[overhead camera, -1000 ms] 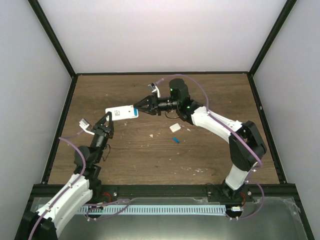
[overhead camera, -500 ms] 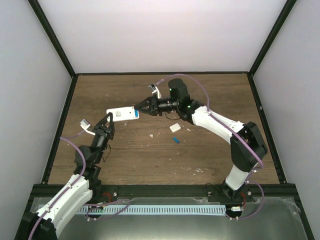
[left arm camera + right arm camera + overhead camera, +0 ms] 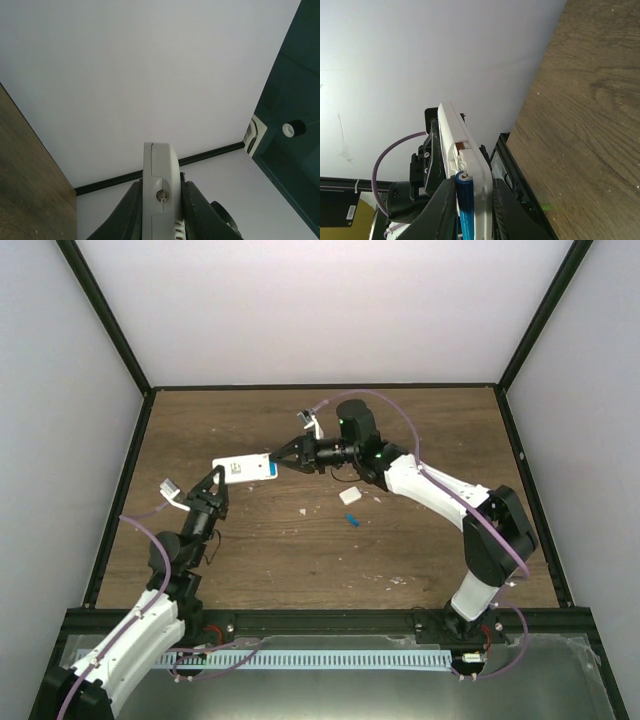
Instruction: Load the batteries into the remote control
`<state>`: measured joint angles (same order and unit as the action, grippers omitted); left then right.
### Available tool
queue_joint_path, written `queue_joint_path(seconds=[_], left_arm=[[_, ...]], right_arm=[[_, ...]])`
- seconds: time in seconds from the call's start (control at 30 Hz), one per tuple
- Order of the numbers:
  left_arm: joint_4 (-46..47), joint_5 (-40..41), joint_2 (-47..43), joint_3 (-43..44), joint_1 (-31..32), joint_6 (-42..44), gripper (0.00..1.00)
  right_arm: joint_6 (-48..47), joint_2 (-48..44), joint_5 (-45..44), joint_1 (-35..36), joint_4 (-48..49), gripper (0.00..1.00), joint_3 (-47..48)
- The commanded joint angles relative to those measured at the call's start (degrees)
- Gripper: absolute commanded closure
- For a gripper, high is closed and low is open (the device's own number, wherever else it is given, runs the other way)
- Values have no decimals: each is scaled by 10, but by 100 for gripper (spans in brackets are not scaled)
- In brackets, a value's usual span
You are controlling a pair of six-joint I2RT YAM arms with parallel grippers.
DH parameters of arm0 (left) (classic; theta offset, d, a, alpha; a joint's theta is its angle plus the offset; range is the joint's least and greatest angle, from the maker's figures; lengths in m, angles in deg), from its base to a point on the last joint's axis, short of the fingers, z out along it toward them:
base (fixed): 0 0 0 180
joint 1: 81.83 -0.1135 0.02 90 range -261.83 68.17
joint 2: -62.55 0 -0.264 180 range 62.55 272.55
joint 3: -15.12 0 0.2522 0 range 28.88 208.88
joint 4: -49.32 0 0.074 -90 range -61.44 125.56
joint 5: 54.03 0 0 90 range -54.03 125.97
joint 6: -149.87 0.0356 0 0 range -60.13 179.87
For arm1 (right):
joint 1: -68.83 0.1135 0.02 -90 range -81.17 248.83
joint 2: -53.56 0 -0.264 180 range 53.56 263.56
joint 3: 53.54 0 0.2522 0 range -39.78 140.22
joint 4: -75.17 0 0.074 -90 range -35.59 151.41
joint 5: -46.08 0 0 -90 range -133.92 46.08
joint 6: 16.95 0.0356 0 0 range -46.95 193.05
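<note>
The white remote control [image 3: 245, 468] is held in the air between both grippers, above the left middle of the table. My left gripper [image 3: 214, 482] is shut on its left end; in the left wrist view the remote [image 3: 160, 180] stands edge-on between the fingers [image 3: 131, 210]. My right gripper [image 3: 274, 462] is at its right end, shut on a blue battery [image 3: 466, 205] pressed against the remote's open back [image 3: 470, 150]. A second blue battery [image 3: 351, 521] lies on the table to the right of the remote.
A small white rectangular piece [image 3: 349, 495] lies on the wooden table [image 3: 420, 430] just above the loose battery. Pale specks [image 3: 305, 510] are scattered near it. Black frame posts and white walls enclose the table.
The remote and both grippers have shifted only very slightly. Both holds are unchanged.
</note>
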<state>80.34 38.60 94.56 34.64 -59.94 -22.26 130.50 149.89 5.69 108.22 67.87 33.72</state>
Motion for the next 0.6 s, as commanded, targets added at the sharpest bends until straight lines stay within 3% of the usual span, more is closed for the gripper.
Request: queue_joint_path(seconds=[0.0, 0.33, 0.57], left_arm=[[19, 26, -9, -3, -2, 0, 100], [5, 27, -15, 0, -2, 7, 100], [-27, 36, -27, -3, -3, 13, 100]], right_arm=[[-11, -22, 2, 6, -7, 87, -11], [-83, -21, -47, 10, -73, 84, 11], [-159, -60, -138, 7, -178, 58, 51]])
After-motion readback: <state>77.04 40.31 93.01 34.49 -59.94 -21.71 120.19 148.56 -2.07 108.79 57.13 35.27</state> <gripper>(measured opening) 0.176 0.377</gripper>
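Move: The blue battery sits in the open end of the remote, right at the right fingertips, its middle about 1 cm nearer the base and at the same height. The remote's middle is some 6 cm to the left of that hand and 2 cm nearer. Some 28 cm below on the table, the battery cover lies about 17 cm right and 6 farther out, the loose battery about 17 right and level. From the left gripper, the seated-end battery is roughly 11 cm right and 1 ahead. Hold the squeeze on the remote's battery end a moment longer, then open the right fingers about a quarter of their range, letting go, and ease that gripper some 2 cm down, slightly right and forward, its fingertips dipping roughly 10 degrees. Keep the left grip on the remote's other end, sinking barely a centimetre as the right hand comes free. ##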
